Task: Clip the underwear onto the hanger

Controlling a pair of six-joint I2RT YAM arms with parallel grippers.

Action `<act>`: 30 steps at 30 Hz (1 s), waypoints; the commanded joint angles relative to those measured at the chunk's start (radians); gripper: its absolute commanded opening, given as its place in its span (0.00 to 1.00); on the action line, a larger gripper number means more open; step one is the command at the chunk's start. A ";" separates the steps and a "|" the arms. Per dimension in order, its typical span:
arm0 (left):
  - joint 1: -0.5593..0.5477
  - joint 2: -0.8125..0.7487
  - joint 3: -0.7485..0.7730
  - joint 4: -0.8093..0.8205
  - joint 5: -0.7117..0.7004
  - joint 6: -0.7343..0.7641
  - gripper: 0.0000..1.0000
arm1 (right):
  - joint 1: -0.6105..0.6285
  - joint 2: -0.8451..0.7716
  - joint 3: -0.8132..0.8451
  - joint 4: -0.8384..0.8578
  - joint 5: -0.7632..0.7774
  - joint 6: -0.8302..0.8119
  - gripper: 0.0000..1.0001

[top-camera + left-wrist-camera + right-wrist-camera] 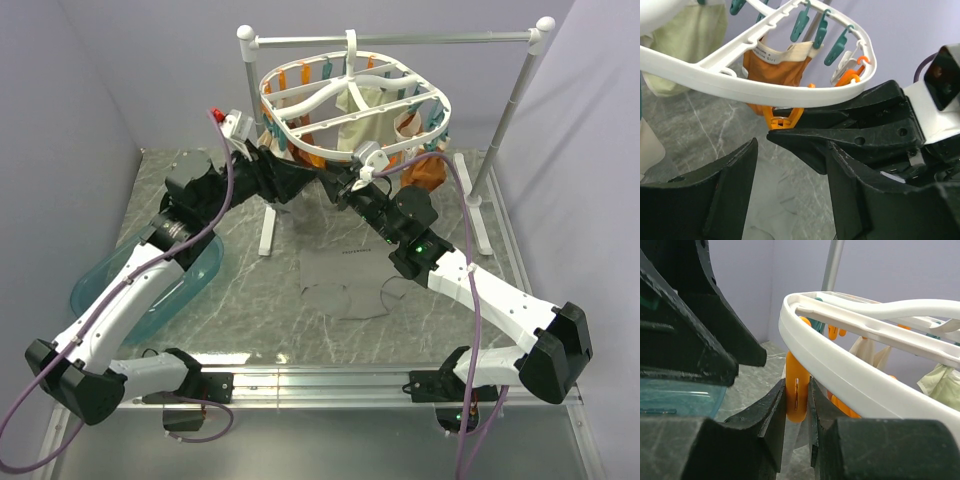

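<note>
The grey underwear [345, 275] lies flat on the table, below and in front of both grippers, held by neither. The white oval hanger [350, 105] hangs from the rail, with orange and teal pegs dangling from it. My right gripper [797, 385] is shut on an orange peg [797, 395] under the hanger's near rim [850, 370]. In the top view the right gripper [340, 185] meets the left gripper [290, 180] beneath that rim. My left gripper [790, 170] stands open with nothing between its fingers, just beside the pinched peg [782, 120].
A brown-orange garment [777, 70] and a cream cloth [365, 115] hang from the hanger's pegs. The white rail stand [390, 40] carries the hanger, and its posts stand at either side. A teal basin [150, 285] sits at the left, under the left arm.
</note>
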 commanded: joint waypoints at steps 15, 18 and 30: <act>-0.013 0.090 0.040 0.180 -0.054 0.002 0.50 | 0.003 -0.004 0.037 0.024 -0.034 0.004 0.00; -0.031 0.095 0.032 0.203 -0.061 0.020 0.48 | 0.003 0.001 0.040 0.019 -0.036 0.012 0.00; -0.043 0.104 0.001 0.285 -0.117 -0.009 0.38 | 0.006 0.005 0.045 0.016 -0.031 0.026 0.00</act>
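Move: Just ahead and to the right of the left hand hangs the orange clip, about 3 cm forward, 3 cm right and level, with the hanger's front rim some 3 cm above the clip. A second orange clip hangs roughly 5 cm left of it and 1 cm farther out, a third about 10 cm to its right along the rim. The right hand already has the orange clip between its fingertips. Reaching forward and right beneath the hanger rim, the left hand goes about 3.5 cm, mostly in the first third of a second, until its fingertips straddle the orange clip already pinched by the right hand. Its fingers narrow by about a third onto the clip's sides, coming to touch them. The right hand stays put and keeps its pinch. ##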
